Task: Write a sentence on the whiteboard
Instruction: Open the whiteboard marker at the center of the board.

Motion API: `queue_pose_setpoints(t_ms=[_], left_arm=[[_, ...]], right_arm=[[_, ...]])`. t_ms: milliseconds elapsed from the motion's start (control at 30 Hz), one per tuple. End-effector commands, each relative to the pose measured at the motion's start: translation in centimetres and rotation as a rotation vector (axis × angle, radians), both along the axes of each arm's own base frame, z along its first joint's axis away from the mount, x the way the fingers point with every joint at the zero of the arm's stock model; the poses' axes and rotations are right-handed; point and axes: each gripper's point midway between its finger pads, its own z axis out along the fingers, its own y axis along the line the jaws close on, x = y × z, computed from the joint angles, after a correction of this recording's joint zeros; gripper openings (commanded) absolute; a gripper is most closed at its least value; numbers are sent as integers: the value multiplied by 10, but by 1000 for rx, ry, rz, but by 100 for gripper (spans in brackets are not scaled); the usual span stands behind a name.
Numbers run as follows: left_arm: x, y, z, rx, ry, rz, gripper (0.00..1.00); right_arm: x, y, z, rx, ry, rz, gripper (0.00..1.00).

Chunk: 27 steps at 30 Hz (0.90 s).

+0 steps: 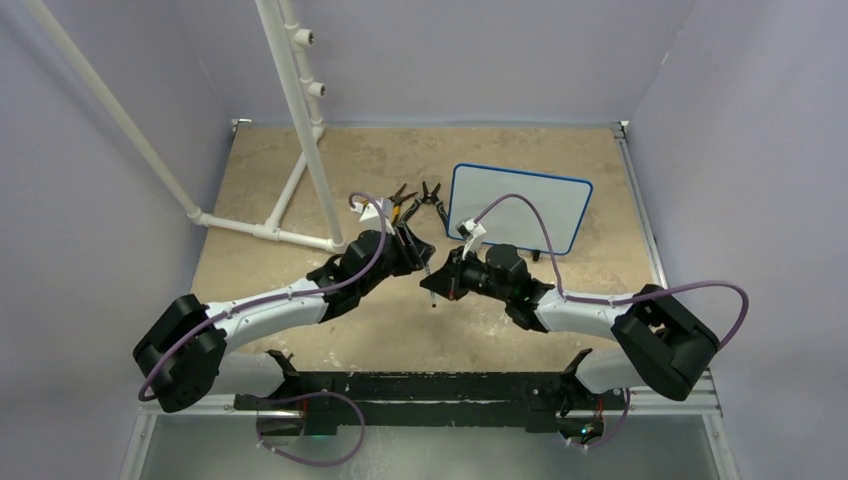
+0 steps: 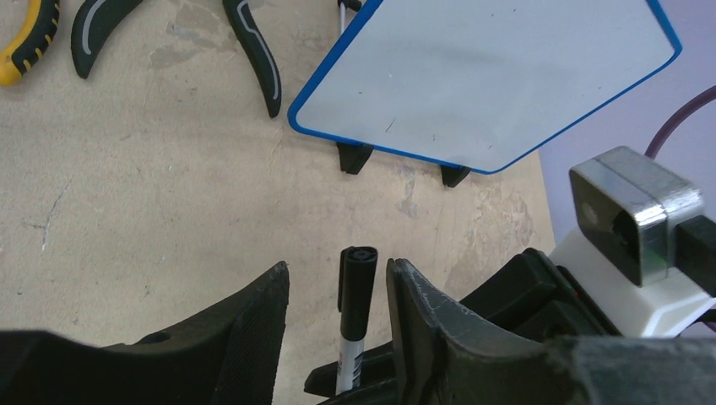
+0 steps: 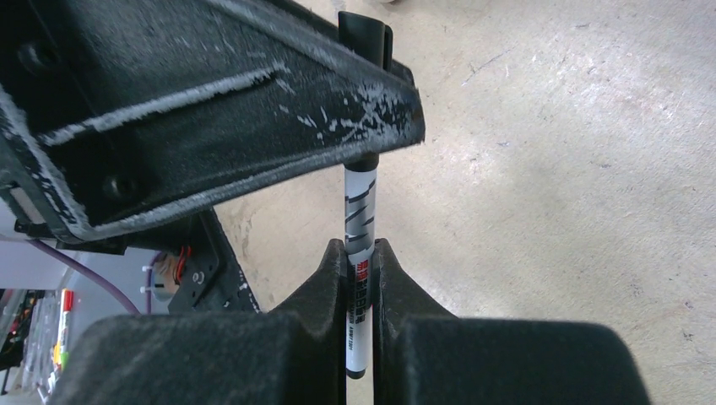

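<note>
The whiteboard (image 1: 520, 205) (image 2: 490, 76), white with a blue rim, stands on small black feet right of the table's centre. Its face is blank, and no sentence is in view. A marker (image 1: 432, 287) (image 3: 360, 207) with a white barrel and a black cap (image 2: 356, 283) is held between the two arms. My right gripper (image 1: 447, 280) (image 3: 360, 251) is shut on the barrel. My left gripper (image 1: 420, 258) (image 2: 338, 270) is open, its fingers on either side of the cap with a gap on each side. One left finger (image 3: 211, 110) fills the upper left of the right wrist view.
Two pairs of pliers (image 1: 415, 203) lie just left of the whiteboard, one yellow-handled (image 2: 25, 42), one black-handled (image 2: 253, 51). A white pipe frame (image 1: 300, 130) rises at the back left. Lilac walls enclose the tan tabletop (image 1: 400, 330).
</note>
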Motion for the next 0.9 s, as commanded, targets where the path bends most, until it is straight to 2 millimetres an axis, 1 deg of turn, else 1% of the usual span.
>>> queue_pose_setpoints(t_ms=[0, 167, 367, 400, 500, 600, 667, 867], left_arm=[[12, -6, 27, -7, -73, 6, 43], [13, -7, 27, -1, -76, 3, 34], [12, -11, 24, -2, -63, -15, 25], [12, -12, 23, -2, -61, -16, 22], [14, -13, 24, -3, -61, -16, 0], [21, -11, 29, 0, -73, -4, 0], [27, -8, 37, 4, -96, 6, 0], [51, 11, 63, 17, -180, 91, 0]], right_arm=[[3, 6, 17, 30, -48, 15, 0], [3, 6, 16, 27, -44, 18, 0], [2, 8, 15, 22, -42, 30, 0], [2, 8, 15, 21, -42, 33, 0], [1, 8, 14, 11, -37, 39, 0], [-1, 7, 10, -8, -20, 44, 0], [-4, 7, 5, -28, -4, 46, 0], [-13, 2, -11, -95, 53, 40, 0]])
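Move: Between the left hand's parted fingertips, about 1 cm above the hand point, is the cap of the whiteboard marker. From the right hand, already pinching the barrel, the cap lies some 4 cm ahead, 1 cm to the right and 5 cm up. The black pliers lie about 18 cm ahead of the left hand and 14 cm below; the whiteboard is some 14 cm ahead, 22 cm to the right and 8 cm below. Closing around the marker's cap, the left fingers first shift about 1 cm up and slightly forward along the cap, dip back half that height, and pinch it. Then the left hand draws forward and slightly up by about 1 cm, the right hand keeping its grip on the barrel and trailing forward and up by under half a centimetre. ##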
